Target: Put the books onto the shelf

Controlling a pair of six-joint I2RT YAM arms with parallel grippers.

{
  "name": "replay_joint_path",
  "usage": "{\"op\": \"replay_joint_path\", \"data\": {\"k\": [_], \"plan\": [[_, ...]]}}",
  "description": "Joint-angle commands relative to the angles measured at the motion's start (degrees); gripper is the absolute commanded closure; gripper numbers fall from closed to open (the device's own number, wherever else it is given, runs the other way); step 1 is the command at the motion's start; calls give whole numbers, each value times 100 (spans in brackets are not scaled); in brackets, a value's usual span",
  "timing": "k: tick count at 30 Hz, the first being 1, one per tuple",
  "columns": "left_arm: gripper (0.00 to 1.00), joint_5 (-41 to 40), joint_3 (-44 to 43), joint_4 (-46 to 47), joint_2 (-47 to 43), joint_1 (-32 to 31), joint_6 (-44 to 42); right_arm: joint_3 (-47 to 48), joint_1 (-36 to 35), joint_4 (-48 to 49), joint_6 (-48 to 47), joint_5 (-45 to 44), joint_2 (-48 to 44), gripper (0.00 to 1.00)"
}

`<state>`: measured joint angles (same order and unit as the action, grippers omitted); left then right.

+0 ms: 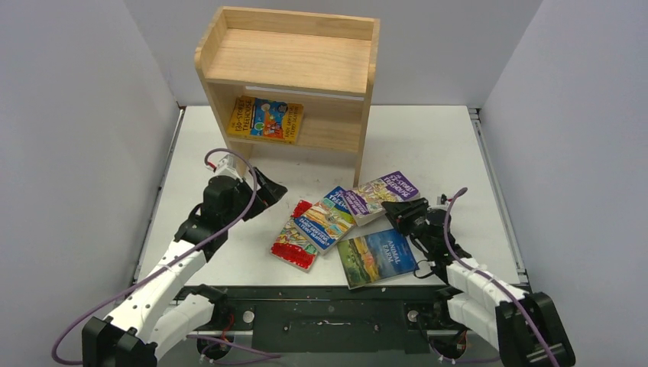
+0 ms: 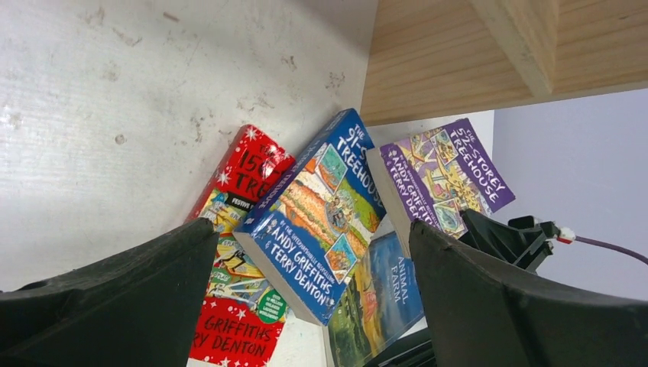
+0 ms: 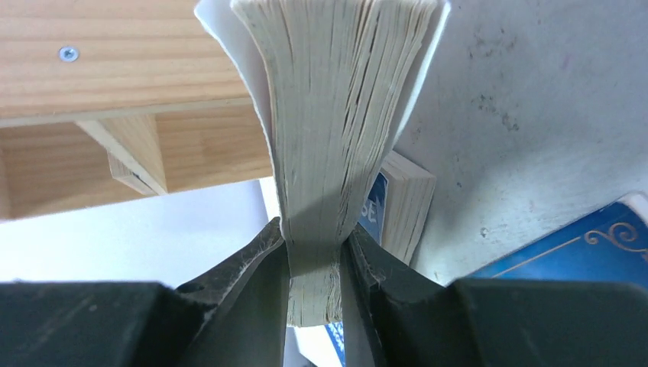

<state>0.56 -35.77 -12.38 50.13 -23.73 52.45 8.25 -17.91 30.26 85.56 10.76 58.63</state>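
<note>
The wooden shelf (image 1: pixel 290 61) stands at the back, with a yellow-orange book (image 1: pixel 266 118) lying on its inner shelf. Three other books lie overlapping on the table: blue (image 1: pixel 330 214), red-bordered (image 1: pixel 294 243) and Animal Farm (image 1: pixel 377 256). My right gripper (image 1: pixel 405 212) is shut on the near right corner of the purple book; in the right wrist view its fingers (image 3: pixel 315 260) pinch the page edge (image 3: pixel 336 115). My left gripper (image 1: pixel 267 187) hovers open left of the pile. Its wrist view looks between wide jaws (image 2: pixel 312 229) at the blue book (image 2: pixel 321 214).
White walls close in the table (image 1: pixel 428 145) on the left, right and back. The shelf's side panel (image 1: pixel 364 122) stands just behind the purple book. Metal rails run along the table's side edges, and both arm bases sit at the near edge.
</note>
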Motion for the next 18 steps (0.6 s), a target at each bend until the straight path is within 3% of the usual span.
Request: {"op": "replay_joint_path", "data": {"k": [1, 4, 9, 14, 18], "plan": [[4, 988, -931, -558, 397, 243, -735, 493, 423, -1272, -1536, 1144, -841, 95], [4, 1742, -1194, -764, 576, 260, -1035, 744, 465, -1624, -2323, 2208, -938, 95], [4, 3727, -1163, -261, 977, 244, -1230, 1115, 402, -1891, -3232, 3882, -890, 95], [4, 4603, -812, 260, 1223, 123, -1077, 1347, 354, -1753, -3366, 4890, -982, 95], [4, 5425, -476, 1263, 1255, 112, -649, 1344, 124, -743, -2884, 5626, -797, 95]]}}
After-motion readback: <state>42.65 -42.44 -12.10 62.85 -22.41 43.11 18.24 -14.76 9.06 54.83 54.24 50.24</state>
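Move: About 29 cm to the left of the right hand, roughly level forward and some 8 cm higher, is the open left gripper. The purple treehouse book, already pinched by the right hand, has its middle 4 cm ahead and 3 cm left of that hand; Animal Farm lies 8 cm back, 2 cm left. From the left hand the purple book is 26 cm right, 3 cm ahead, 9 cm below; the blue treehouse book 12 cm right, 1 cm ahead; the red book 5 cm right, 4 cm back. Swinging the purple treehouse book towards the left gripper, the right hand keeps its pinch on the page edge and draws back about 10 cm, rising and going left some 5 cm each, turning counter-clockwise and tipping its fingers up. The left hand, fingers still wide open, rises slightly, then sweeps right and back towards the book, turning some 40 degrees clockwise. ##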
